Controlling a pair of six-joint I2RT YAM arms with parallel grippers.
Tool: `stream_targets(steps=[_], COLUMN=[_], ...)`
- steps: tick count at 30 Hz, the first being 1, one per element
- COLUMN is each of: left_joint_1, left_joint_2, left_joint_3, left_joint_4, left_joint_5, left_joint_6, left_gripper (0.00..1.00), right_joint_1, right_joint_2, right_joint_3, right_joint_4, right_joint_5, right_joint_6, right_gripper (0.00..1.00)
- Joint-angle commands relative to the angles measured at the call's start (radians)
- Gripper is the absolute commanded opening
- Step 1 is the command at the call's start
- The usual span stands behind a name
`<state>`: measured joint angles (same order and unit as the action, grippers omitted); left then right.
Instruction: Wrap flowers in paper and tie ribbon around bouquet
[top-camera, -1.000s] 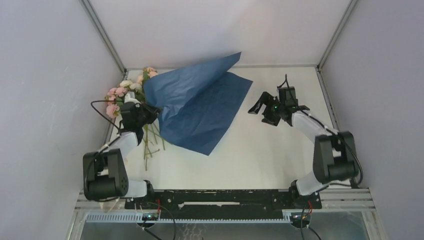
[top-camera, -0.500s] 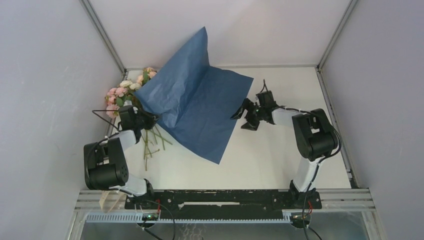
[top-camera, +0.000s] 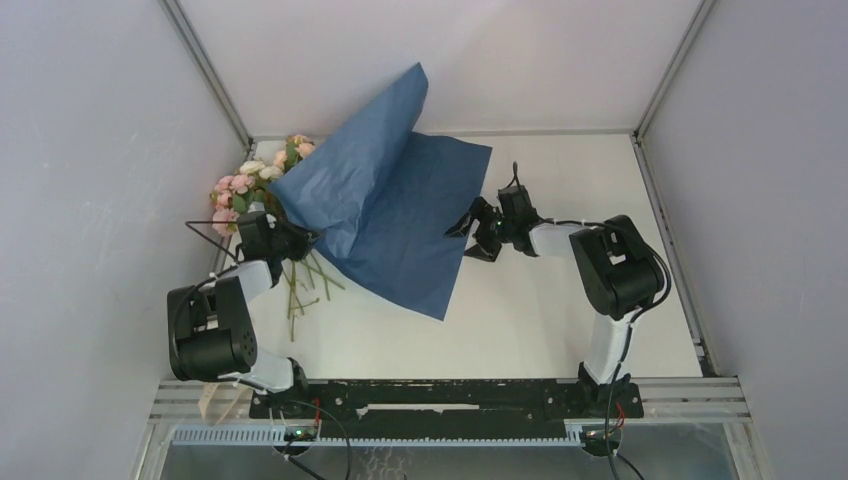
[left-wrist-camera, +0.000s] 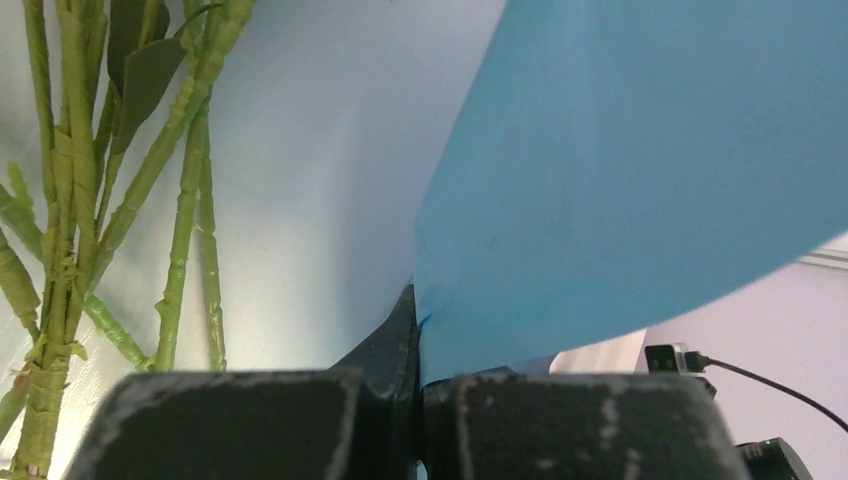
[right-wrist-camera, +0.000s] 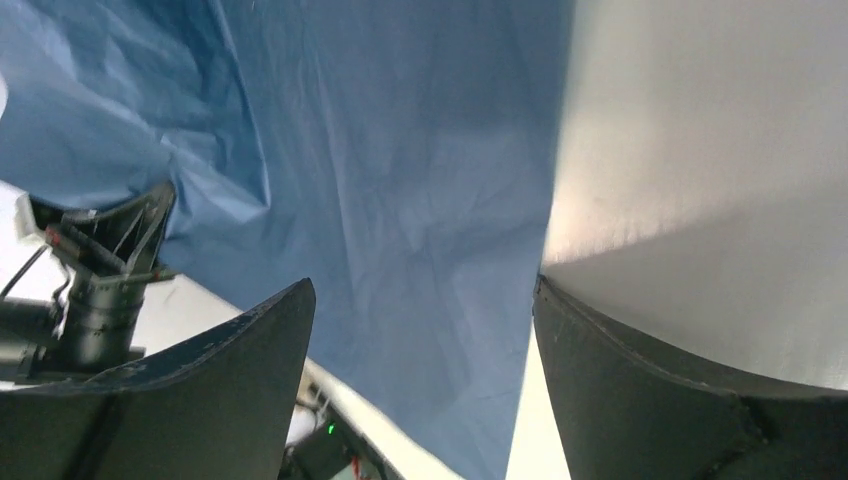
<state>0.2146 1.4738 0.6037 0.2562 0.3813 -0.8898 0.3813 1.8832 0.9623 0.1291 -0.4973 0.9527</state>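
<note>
The flowers, pink and cream roses, lie at the table's far left, their green stems trailing toward me. The blue paper lies beside and partly over them, its far flap standing up. My left gripper is shut on the paper's left corner, right of the stems. My right gripper is open at the paper's right edge, which shows between its fingers; I cannot tell whether they touch it. The ribbon is out of view.
Grey booth walls and metal posts close in the white table on three sides. The left arm's black cable loops near the blooms. The black base rail runs along the near edge.
The paper's far flap is still standing. My right gripper has moved left to the paper's right edge. The left gripper keeps its hold.
</note>
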Motion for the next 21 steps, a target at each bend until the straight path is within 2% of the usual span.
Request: stream_targets(steps=[1, 4, 7, 15, 21], left_joint_1=[0.008, 0.008, 0.009, 0.008, 0.009], left_joint_2=[-0.033, -0.031, -0.023, -0.023, -0.024], left_joint_3=[0.015, 0.015, 0.019, 0.019, 0.02], left_joint_4=[0.002, 0.004, 0.005, 0.002, 0.002], left_joint_5=[0.013, 0.013, 0.019, 0.026, 0.025], left_joint_6=[0.018, 0.021, 0.02, 0.027, 0.033], left_gripper=[0.0, 0.0, 0.0, 0.0, 0.0], right_joint_1=[-0.006, -0.029, -0.041, -0.068, -0.06], right_joint_2=[-0.016, -0.083, -0.11, 0.102, 0.214], right_joint_3=[0.051, 0.051, 0.052, 0.254, 0.317], right_joint_4=[-0.085, -0.167, -0.158, -0.172, -0.14], right_joint_5=[0.216, 0.341, 0.409, 0.279, 0.168], right_joint_6=[-0.048, -0.096, -0.13, -0.128, -0.057], right_gripper=[0.9, 0.92, 0.94, 0.93, 0.92])
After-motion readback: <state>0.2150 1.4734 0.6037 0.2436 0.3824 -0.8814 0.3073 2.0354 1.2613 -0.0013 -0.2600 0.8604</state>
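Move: From the right gripper, open and low over the paper's right edge, the far right corner lies about 30 cm ahead and 8 cm right, some 2 cm below. The near right corner is roughly 20 cm back and 4 cm left; the raised flap's crease is centred about 15 cm ahead and 19 cm left. From the left gripper, the far right corner lies about 30 cm ahead, 41 cm right and 6 cm lower. Run the right gripper forward about 10 cm, low and level along the paper's right edge towards its far right corner. Swing it right some 6 cm on the way, then ease slightly back left, turning the wrist roughly 10 degrees clockwise. Keep its fingers wide open, skimming the paper, and keep the left gripper still, pinching its end of the paper. ##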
